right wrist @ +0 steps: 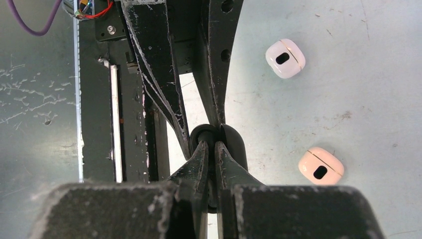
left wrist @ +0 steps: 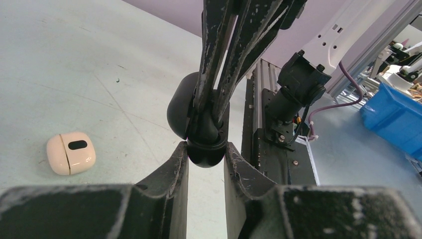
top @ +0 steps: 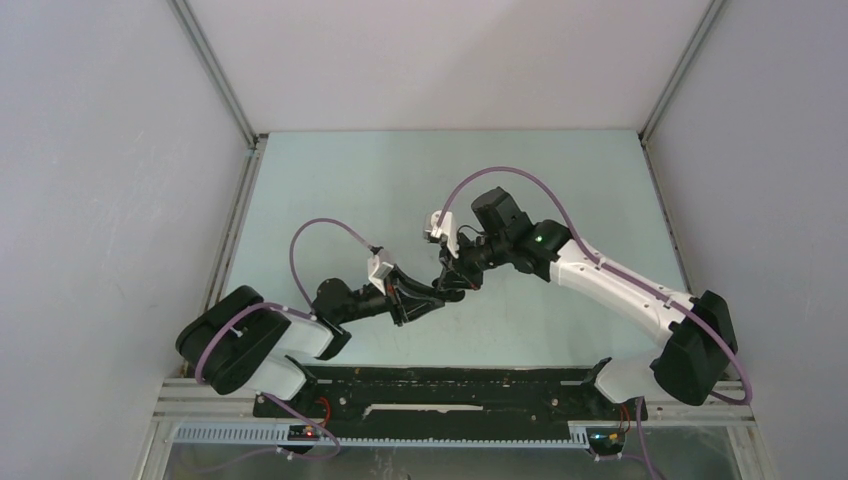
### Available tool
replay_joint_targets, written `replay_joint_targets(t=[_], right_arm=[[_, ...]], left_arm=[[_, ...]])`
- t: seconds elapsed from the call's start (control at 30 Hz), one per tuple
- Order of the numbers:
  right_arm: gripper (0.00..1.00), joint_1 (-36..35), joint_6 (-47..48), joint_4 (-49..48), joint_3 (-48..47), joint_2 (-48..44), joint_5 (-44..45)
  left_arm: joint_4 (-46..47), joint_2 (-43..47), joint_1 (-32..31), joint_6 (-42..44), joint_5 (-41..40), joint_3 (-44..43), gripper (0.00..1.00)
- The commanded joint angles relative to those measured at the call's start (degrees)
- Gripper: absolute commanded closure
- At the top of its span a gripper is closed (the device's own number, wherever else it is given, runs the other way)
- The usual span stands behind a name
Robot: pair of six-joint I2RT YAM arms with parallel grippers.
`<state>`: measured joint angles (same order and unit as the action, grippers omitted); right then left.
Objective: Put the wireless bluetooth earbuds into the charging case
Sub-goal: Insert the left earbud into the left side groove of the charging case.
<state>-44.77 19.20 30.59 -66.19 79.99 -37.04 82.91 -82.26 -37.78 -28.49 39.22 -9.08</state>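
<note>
My left gripper (left wrist: 205, 147) is shut on a black charging case (left wrist: 204, 155), pinching its rounded base between both fingers above the table. The case's lid (left wrist: 178, 107) stands swung open to the left. My right gripper (right wrist: 209, 144) is shut, its tips at the open case (right wrist: 237, 145). In the top view the two grippers meet at mid-table, the left gripper (top: 438, 298) just below the right gripper (top: 453, 280). The earbuds are hidden: I cannot make out any between the right fingers or in the case.
A beige closed case (left wrist: 70, 153) lies on the table left of my left gripper and shows again as the beige case (right wrist: 321, 166). Farther off in the right wrist view lies a white closed case (right wrist: 284, 58). The black base rail (top: 450, 385) runs along the near edge.
</note>
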Motion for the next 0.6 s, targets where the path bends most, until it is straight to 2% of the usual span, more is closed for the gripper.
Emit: replay_joint_targets(t=[0.0, 0.17, 0.3, 0.5, 0.57], right_arm=[[1.00, -0.76, -0.93, -2.24, 0.03, 1.11, -0.08], [0.95, -1.26, -0.97, -2.22, 0.08, 1.71, 0.97], [0.77, -1.17, -0.61, -0.29, -1.11, 0.70, -0.38], [0.52, 2.05, 0.86, 3.56, -1.94, -6.20, -8.76], [0.47, 4.44, 1.75, 5.76, -1.95, -6.81, -12.68]], left_arm=[[4.55, -0.12, 0.34, -0.16, 0.21, 0.03, 1.00], [4.62, -0.16, 0.39, -0.16, 0.25, 0.03, 1.00], [4.45, -0.31, 0.34, -0.16, 0.32, 0.02, 1.00], [3.46, -0.23, 0.34, 0.01, 0.11, -0.26, 1.00], [3.36, -0.11, 0.37, 0.07, 0.11, -0.32, 1.00]])
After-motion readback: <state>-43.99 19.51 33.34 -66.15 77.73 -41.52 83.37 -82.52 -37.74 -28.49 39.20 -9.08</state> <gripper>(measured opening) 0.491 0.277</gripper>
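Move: The groove for the earbud in the right fingers lies practically at their tips, about 1 cm below the right hand point, neither ahead nor aside; the other groove, with its earbud, is some 3 cm to the left of that hand and 2 cm below. On the table, some 15 cm down, the pink case lies about 12 cm ahead and 2 cm right, the white case 10 cm ahead and 12 cm left. From the left hand, the groove being filled is roughly 3 cm right and 3 cm up. Ease the right gripper down barely 1 cm and slightly left, pushing the pinched earbud into its groove, while the left gripper keeps the black charging case quite still. Then open the right fingers to about half to let go, and draw them off the earbud: up about 2 cm, back towards the base and a little to the right. ##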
